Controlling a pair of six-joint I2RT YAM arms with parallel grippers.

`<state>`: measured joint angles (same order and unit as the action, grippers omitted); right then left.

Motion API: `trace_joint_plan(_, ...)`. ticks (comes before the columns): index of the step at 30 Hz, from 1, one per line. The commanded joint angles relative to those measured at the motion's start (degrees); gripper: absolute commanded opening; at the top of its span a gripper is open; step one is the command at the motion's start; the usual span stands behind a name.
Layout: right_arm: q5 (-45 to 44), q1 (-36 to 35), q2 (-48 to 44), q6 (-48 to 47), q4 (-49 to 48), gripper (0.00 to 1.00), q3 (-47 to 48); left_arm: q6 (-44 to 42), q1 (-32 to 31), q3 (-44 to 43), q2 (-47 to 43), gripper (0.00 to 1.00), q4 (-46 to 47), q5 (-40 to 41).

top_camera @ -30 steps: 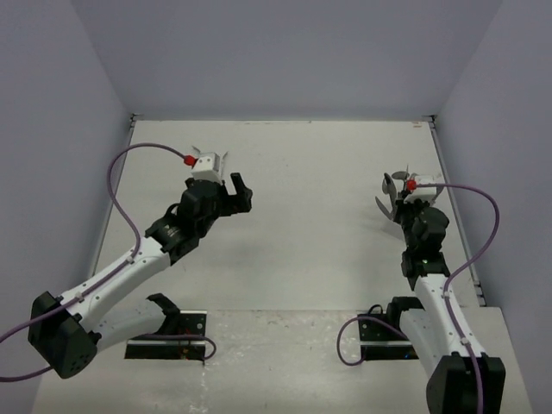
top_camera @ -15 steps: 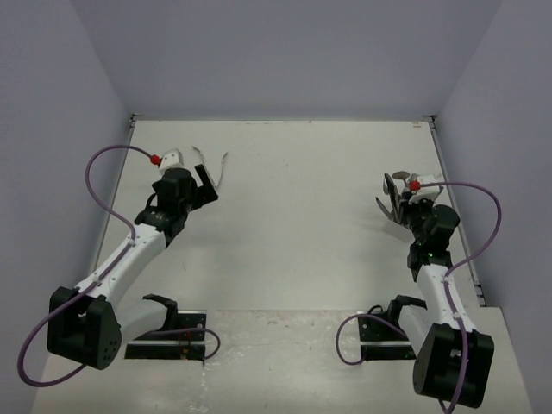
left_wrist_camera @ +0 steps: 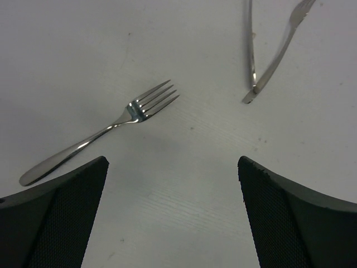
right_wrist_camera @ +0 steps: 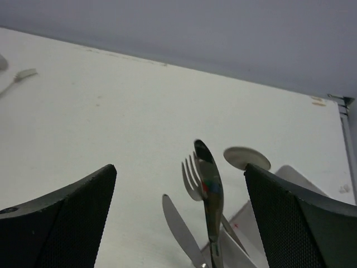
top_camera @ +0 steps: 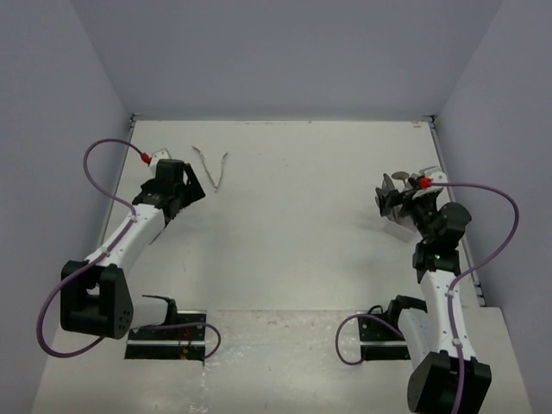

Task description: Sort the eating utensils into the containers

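Observation:
A silver fork (left_wrist_camera: 106, 132) lies flat on the table just ahead of my left gripper (left_wrist_camera: 173, 162), which is open with nothing between its fingers. Two more utensils (left_wrist_camera: 252, 50) (left_wrist_camera: 281, 51) lie in a V beyond it, also seen from above as a V of utensils (top_camera: 211, 166). My right gripper (right_wrist_camera: 179, 167) is open and hangs over the container (right_wrist_camera: 236, 249). A spoon (right_wrist_camera: 209, 178), a fork (right_wrist_camera: 191, 180) and a knife (right_wrist_camera: 177, 222) stand up from the container between the fingers, touching neither. From above, my left gripper (top_camera: 188, 185) is at the far left and my right gripper (top_camera: 398, 205) at the far right.
Another spoon bowl (right_wrist_camera: 247, 158) pokes up behind the standing pieces. The table's right rim (top_camera: 448, 194) runs close to the container, and the back wall edge (top_camera: 285, 119) lies beyond both arms. Purple cables loop off both wrists.
My right gripper has opened from shut, over the utensils standing in the container. The left arm has swung left, uncovering the two utensils lying in a V.

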<state>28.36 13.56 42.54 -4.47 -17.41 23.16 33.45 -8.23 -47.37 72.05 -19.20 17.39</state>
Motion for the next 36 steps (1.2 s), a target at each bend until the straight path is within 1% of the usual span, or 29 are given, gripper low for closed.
trace_joint_plan(1, 12.7, -0.5, 2.1, 8.9, 1.2, 0.99, 8.3, 0.2, 0.6, -5.3, 4.1, 1.00, -10.8, 5.5)
trace_joint_plan(3, 15.1, -2.3, 4.4, 9.4, 2.5, 0.99, 10.1, 0.4, 1.3, -5.5, 5.4, 1.00, -11.6, 6.4)
trace_joint_plan(4, 14.6, -2.8, 4.6, 9.5, 2.5, 0.99, 10.2, 0.0, 1.6, -5.5, 5.6, 1.00, -10.7, 5.7)
trace_joint_plan(5, 12.7, -4.1, 4.4, 10.4, -1.1, 0.99, 8.8, -9.6, 1.7, -3.4, 5.2, 1.00, -1.5, -4.6)
trace_joint_plan(6, 12.5, -4.3, 4.4, 10.4, -1.1, 0.99, 8.7, -9.7, 1.7, -3.3, 5.2, 1.00, 1.5, -4.7)
trace_joint_plan(7, 12.2, -4.6, 4.6, 11.5, -2.3, 0.99, 8.5, -10.5, 1.7, -3.3, 5.6, 1.00, 4.0, -9.9)
trace_joint_plan(8, 12.0, -4.9, 4.7, 11.8, -2.2, 0.99, 8.7, -10.7, 1.7, -4.8, 7.6, 1.00, 6.9, -11.0)
trace_joint_plan(10, 10.5, -5.9, 4.7, 11.5, -1.3, 0.99, 9.1, -9.4, 1.6, -8.7, 10.9, 1.00, 7.2, -11.5)
trace_joint_plan(11, 9.4, -6.3, 4.5, 11.6, -1.1, 0.99, 9.3, -8.8, 1.6, -13.4, 15.1, 1.00, 7.1, -11.4)
trace_joint_plan(12, 8.5, -7.0, 4.2, 11.7, -1.1, 0.99, 9.2, -8.2, 1.6, -15.9, 17.2, 1.00, 6.9, -11.3)
trace_joint_plan(13, 7.9, -7.2, 3.9, 12.5, -1.2, 0.99, 9.0, -7.7, 1.6, -20.7, 19.6, 1.00, 6.7, -10.1)
trace_joint_plan(14, 7.9, -7.6, 3.5, 12.8, -1.1, 0.99, 9.0, -6.7, 1.6, -23.2, 24.6, 1.00, 6.1, -9.3)
trace_joint_plan(15, 8.0, -8.3, 3.3, 12.7, -1.0, 0.99, 8.8, -6.6, 1.6, -25.7, 27.0, 1.00, 4.5, -8.8)
trace_joint_plan(16, 7.4, -8.6, 3.1, 12.5, -0.3, 0.99, 8.8, -6.3, 1.6, -30.5, 29.4, 1.00, 3.6, -6.9)
trace_joint_plan(17, 6.7, -8.9, 2.6, 12.0, 0.3, 0.99, 8.8, -6.0, 1.6, -32.7, 34.0, 1.00, 1.8, -6.2)
trace_joint_plan(18, 5.8, -9.0, 2.5, 11.8, 0.6, 0.99, 8.8, -6.6, 1.6, -34.9, 36.0, 1.00, 1.0, -5.8)
trace_joint_plan(19, 2.2, -8.9, 2.3, 11.6, 1.8, 0.99, 9.2, -6.9, 1.6, -38.5, 39.6, 1.00, 0.1, -4.7)
trace_joint_plan(22, -2.5, -9.0, 1.5, 12.2, 4.0, 0.99, 10.1, -7.1, 1.6, -42.4, 44.3, 1.00, -1.4, -3.1)
trace_joint_plan(25, -5.0, -8.9, 0.2, 12.8, 5.1, 0.99, 10.3, -6.8, 1.6, -44.3, 46.5, 0.98, -1.6, -1.6)
trace_joint_plan(31, -11.5, -8.9, -2.6, 13.5, 7.3, 0.99, 10.9, -6.2, 1.6, -47.3, 52.5, 0.83, -2.2, -2.3)
trace_joint_plan(33, -15.2, -8.9, -3.5, 12.6, 8.3, 0.99, 11.1, -6.1, 1.6, -47.7, 53.6, 0.75, -3.2, -2.2)
trace_joint_plan(34, -17.2, -8.9, -4.0, 12.6, 8.4, 0.99, 11.2, -5.9, 1.6, -47.7, 54.3, 0.68, -3.5, -2.2)
trace_joint_plan(36, -20.6, -8.9, -5.4, 12.2, 9.0, 0.99, 11.1, -5.8, 1.6, -47.3, 54.9, 0.58, -3.5, -2.6)
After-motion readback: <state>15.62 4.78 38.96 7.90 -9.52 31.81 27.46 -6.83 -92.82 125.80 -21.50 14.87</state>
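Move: The left one of the two forks lying in a V is some 19 cm ahead of my left hand, 2 cm to its right and 12 cm below. Its partner's middle lies about 5 cm farther right and 1 cm nearer. The lone fork is about level with the hand fore and aft, some 7 cm to its left. From my right hand, that target fork is roughly 21 cm ahead, 51 cm left and 22 cm down. After dipping and drawing back slightly near the lone fork, I swing my left hand forward about 18 cm overall, then sink steeply over the left fork of the V, tipping the fingers some 10 degrees further down and closing them by a third around its shaft. My open right hand rises about 6 cm by the container, drifting left and then partly back as its wrist rolls level. ##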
